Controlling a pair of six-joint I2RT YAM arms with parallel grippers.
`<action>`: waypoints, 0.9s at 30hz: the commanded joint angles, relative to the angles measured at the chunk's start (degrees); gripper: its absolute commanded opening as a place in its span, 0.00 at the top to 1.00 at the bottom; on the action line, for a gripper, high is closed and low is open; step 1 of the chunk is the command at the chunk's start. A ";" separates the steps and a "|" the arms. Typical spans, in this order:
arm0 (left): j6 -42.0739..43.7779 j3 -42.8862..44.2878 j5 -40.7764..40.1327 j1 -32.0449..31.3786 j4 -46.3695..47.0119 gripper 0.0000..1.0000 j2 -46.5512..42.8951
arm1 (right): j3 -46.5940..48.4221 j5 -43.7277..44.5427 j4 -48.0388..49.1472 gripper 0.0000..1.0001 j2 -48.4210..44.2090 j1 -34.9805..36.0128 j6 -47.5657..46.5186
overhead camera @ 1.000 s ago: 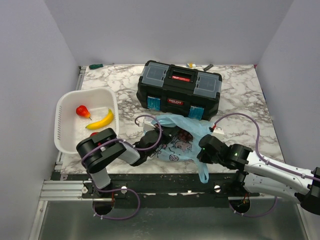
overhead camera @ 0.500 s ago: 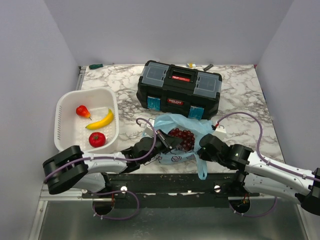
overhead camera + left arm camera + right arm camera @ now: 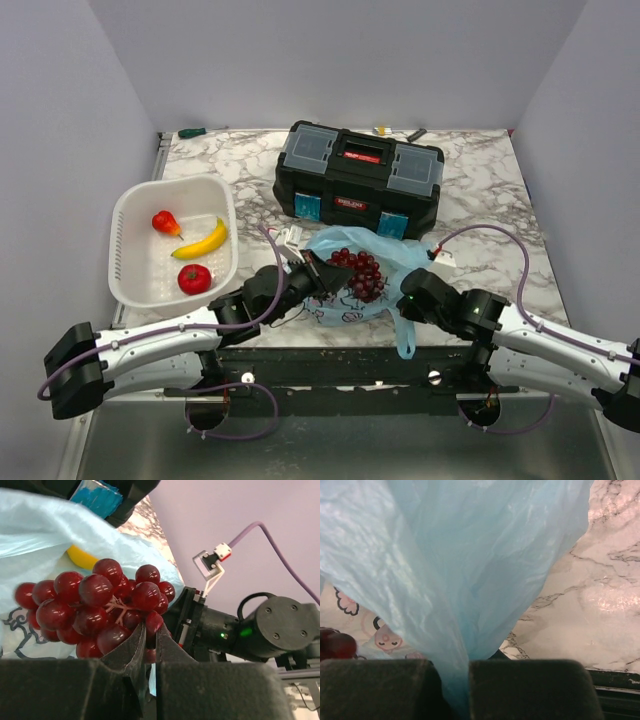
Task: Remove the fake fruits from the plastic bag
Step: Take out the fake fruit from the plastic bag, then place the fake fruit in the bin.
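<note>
A dark red grape bunch [image 3: 358, 273] [image 3: 100, 610] hangs lifted above the mouth of the light-blue plastic bag [image 3: 385, 255] [image 3: 450, 565], with my left gripper [image 3: 322, 276] [image 3: 150, 636] shut on its near edge. A yellow-orange fruit [image 3: 82, 559] peeks out inside the bag behind the grapes. My right gripper [image 3: 412, 300] [image 3: 468, 667] is shut on the bag's front edge, pinching the film. A yellow banana [image 3: 201, 241] and a red tomato [image 3: 194, 279] lie in the white basket [image 3: 128, 290] on the left.
A small red pear-shaped fruit [image 3: 165, 222] is also in the basket. A black toolbox [image 3: 360, 180] stands just behind the bag. A green-handled tool [image 3: 192, 132] and small items [image 3: 398, 131] lie along the table's back edge.
My left arm has stretched out low along the front edge and raised the grape bunch up out of the bag's mouth. The right gripper has kept its hold on the bag.
</note>
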 commanded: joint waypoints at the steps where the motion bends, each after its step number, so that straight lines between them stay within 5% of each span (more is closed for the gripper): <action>1: 7.49 3.67 3.89 -0.26 -4.19 1.00 -5.33 | -0.99 2.71 -1.57 0.99 -1.29 0.34 1.46; 13: 22.71 18.20 -6.62 5.62 -32.63 1.00 -16.19 | -1.61 1.89 -1.94 0.99 -3.24 0.34 1.28; 20: 33.18 27.59 -9.25 23.04 -49.66 1.00 -16.12 | -1.55 1.71 -1.89 0.99 -3.92 0.34 0.86; 27: 35.77 30.14 -16.08 39.47 -52.16 1.00 -12.07 | -2.28 1.31 -0.90 0.99 -4.38 0.34 0.66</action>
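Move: The left hand already grips the grapes just over the bag. The white basin it takes them to lies about 43 cm to its left, 16 cm ahead and 18 cm below. In the basin the banana is some 35 cm left and 19 cm ahead of the hand, the tomato 37 cm left and 8 cm ahead. The open bag sits about 9 cm right and 5 cm ahead. From the right hand the basin is roughly 62 cm left, 20 cm ahead. Gripping the grapes, the left hand rises about 10 cm, then swings left some 23 cm and forward towards the basin. ##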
